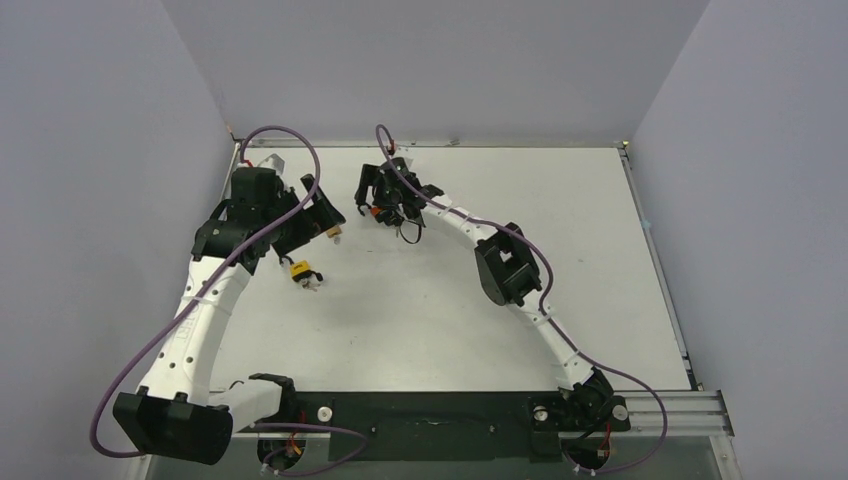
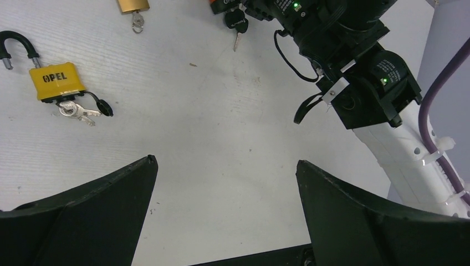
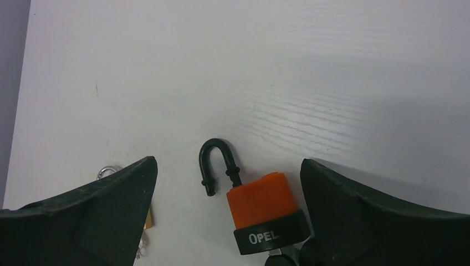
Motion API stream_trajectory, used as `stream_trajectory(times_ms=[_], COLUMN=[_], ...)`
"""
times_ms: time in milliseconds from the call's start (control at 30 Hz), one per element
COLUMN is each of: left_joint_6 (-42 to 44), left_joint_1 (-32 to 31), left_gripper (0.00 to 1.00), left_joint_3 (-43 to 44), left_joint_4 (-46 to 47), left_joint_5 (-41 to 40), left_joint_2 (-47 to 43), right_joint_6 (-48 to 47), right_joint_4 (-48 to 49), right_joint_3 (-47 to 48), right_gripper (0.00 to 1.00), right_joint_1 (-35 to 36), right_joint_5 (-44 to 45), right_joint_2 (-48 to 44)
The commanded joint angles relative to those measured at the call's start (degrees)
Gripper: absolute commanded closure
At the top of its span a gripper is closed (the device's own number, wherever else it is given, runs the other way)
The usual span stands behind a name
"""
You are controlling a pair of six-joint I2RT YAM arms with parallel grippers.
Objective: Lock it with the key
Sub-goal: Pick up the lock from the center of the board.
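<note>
An orange padlock (image 3: 259, 199) with a black "OPEL" base lies on the table, its black shackle (image 3: 212, 148) open. It sits between the fingers of my open right gripper (image 3: 228, 160), nearer the right finger. A black-headed key (image 2: 237, 23) hangs from its base. A yellow padlock (image 2: 55, 81), shackle open, lies with its keys (image 2: 76, 111) at its base, far left of my open, empty left gripper (image 2: 225, 160). In the top view the yellow padlock (image 1: 299, 269) is in front of the left gripper (image 1: 330, 212), and the right gripper (image 1: 378, 198) is over the orange one.
A brass padlock (image 2: 133, 5) with a small key lies between the two grippers; in the right wrist view it is mostly hidden behind the left finger (image 3: 100, 205). The right arm's wrist (image 2: 354, 61) is close on the left gripper's right. Walls enclose the white table (image 1: 560, 200).
</note>
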Motion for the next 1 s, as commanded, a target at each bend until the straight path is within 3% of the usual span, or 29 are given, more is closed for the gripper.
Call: stream_trajectory(times_ms=[0,200,467,800,967], left_joint_6=[-1.0,-1.5,-2.5,-3.3,-3.7], left_joint_1=[1.1,1.9,2.6,3.4,3.7], left_gripper=[0.03,0.04,0.04,0.05,0.05], left_joint_3=[1.4,0.8,-1.3,-1.8,-2.7], left_joint_4=[1.0,1.8,3.6,4.2,4.6], left_joint_5=[2.4,4.3,6.2,7.8,8.3], left_joint_2=[-1.5,-1.8,-2.5,-3.0,-3.2], right_joint_6=[3.4,-0.7,-8.7,-15.7,-17.0], right_joint_4=[-1.6,-8.4,-21.7,-21.2,-20.0], right_joint_3=[0.8,-0.5,-0.9,3.8,-0.1], right_gripper=[0.04,0.07,0.15,0.24,0.32], right_joint_1=[1.1,2.2,5.4,6.8,7.1], right_joint_5=[0.9,7.0,23.6,25.3,24.1], right_joint_2=[-0.4,-2.9,-5.3,-2.5,-4.2])
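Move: The orange padlock lies on the table almost under the right hand, about 4 cm below it, some 2 cm back and 2 cm to its right. Its loose keys are about 5 cm back and 5 cm right of this hand, at table level; the brass padlock is some 7 cm back and 11 cm to its left. From the raised left hand, the orange padlock lies about 19 cm ahead, 7 cm right and 24 cm below. Nothing is gripped yet: the right hand draws back and to its right, about 5 cm each way, while sinking some 3 cm, passing from the shackle side of the orange padlock to its key end. The wrist rolls its left side down some 30 degrees, so the fingers point more steeply at the table, and they close by about a quarter from wide open. ##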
